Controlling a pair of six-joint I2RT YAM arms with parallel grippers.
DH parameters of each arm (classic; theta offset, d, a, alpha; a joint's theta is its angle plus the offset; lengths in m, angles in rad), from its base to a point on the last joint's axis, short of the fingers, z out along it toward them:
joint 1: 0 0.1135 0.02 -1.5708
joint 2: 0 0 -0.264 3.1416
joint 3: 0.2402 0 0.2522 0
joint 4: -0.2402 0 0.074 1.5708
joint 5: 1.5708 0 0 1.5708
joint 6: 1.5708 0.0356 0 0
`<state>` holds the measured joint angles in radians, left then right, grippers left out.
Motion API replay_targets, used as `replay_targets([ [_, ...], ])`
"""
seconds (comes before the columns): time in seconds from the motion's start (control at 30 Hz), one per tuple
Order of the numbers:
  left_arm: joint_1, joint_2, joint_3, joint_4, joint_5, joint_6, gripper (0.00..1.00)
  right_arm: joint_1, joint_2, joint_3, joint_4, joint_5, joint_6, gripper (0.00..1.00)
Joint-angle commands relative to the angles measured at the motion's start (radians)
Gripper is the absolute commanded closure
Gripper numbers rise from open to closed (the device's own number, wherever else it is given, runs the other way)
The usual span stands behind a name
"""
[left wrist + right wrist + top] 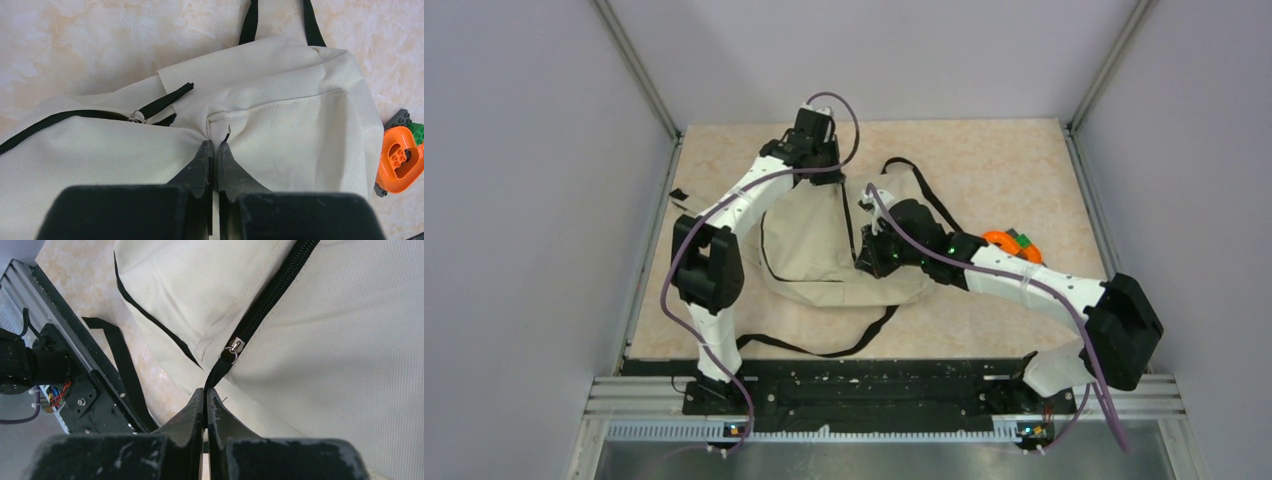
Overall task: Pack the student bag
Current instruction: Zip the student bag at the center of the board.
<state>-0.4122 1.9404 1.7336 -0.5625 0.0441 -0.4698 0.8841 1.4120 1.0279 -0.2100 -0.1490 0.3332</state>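
Note:
The student bag point(809, 245) is a beige canvas backpack lying flat in the middle of the table, with black zipper lines and thin black straps. My left gripper point(821, 165) is at the bag's far edge, shut on a pinch of the bag's fabric point(216, 131) near a seam. My right gripper point(871, 255) is at the bag's near right side, shut on the black zipper pull tab point(216, 375), which hangs from the metal slider point(233, 349) on the black zipper point(272, 295). An orange and green toy point(1012, 243) lies right of the bag and shows in the left wrist view point(400, 160).
A black strap point(824, 345) trails from the bag toward the near edge. The black mounting rail point(864, 385) runs along the front and also shows in the right wrist view point(75, 385). Grey walls enclose the table on three sides.

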Motion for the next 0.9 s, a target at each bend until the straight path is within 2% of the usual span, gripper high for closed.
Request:
replay_targets([
  [0.0, 0.048, -0.003, 0.1, 0.184, -0.069, 0.013, 1.0, 0.031, -0.008, -0.027, -0.028, -0.026, 0.011, 1.0],
  [0.33, 0.068, 0.009, 0.11, 0.18, -0.064, 0.022, 1.0, 0.061, 0.022, -0.095, 0.016, -0.033, 0.048, 1.0],
  [0.63, 0.07, -0.005, 0.095, 0.193, -0.049, 0.033, 1.0, 0.069, 0.028, -0.07, 0.008, -0.013, 0.049, 1.0],
  [0.67, 0.071, -0.012, 0.084, 0.205, -0.019, 0.042, 0.98, 0.069, 0.024, -0.061, 0.004, -0.002, 0.05, 0.9],
  [0.7, 0.07, -0.021, 0.067, 0.224, 0.011, 0.058, 0.89, 0.069, 0.019, -0.049, -0.004, 0.006, 0.048, 0.76],
  [0.77, 0.07, -0.052, 0.019, 0.285, 0.063, 0.07, 0.55, 0.069, 0.004, -0.028, -0.015, 0.023, 0.043, 0.54],
  [0.83, 0.07, -0.082, -0.018, 0.328, 0.092, 0.077, 0.27, 0.069, -0.018, -0.014, -0.023, 0.051, 0.04, 0.39],
  [0.87, 0.07, -0.092, -0.025, 0.335, 0.1, 0.082, 0.21, 0.069, -0.028, -0.005, -0.031, 0.063, 0.036, 0.3],
])
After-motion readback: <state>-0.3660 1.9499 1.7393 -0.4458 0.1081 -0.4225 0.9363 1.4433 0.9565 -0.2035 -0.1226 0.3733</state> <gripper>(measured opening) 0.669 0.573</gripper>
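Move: The main zip's slider lies only about 4 cm ahead of the right hand, 1 cm left and slightly below, its black pull tab already between those fingers; the middle of the dark pocket trim is some 14 cm left, 3 cm back and 5 cm lower. The left hand already pinches the cloth at the zip's far end, the slider about 20 cm back and 4 cm right of it. A side-zip tab lies 3 cm ahead and 5 cm left of that hand, 3 cm lower. The slider's pull tab, still pinched at the near end of the zip, is taken down about 3 cm by the right hand, which then opens wide and lets go while easing slightly back and farther down. The left hand holds the bag's cloth nearly in place, then opens too and comes free, forward and up about 3 cm. ##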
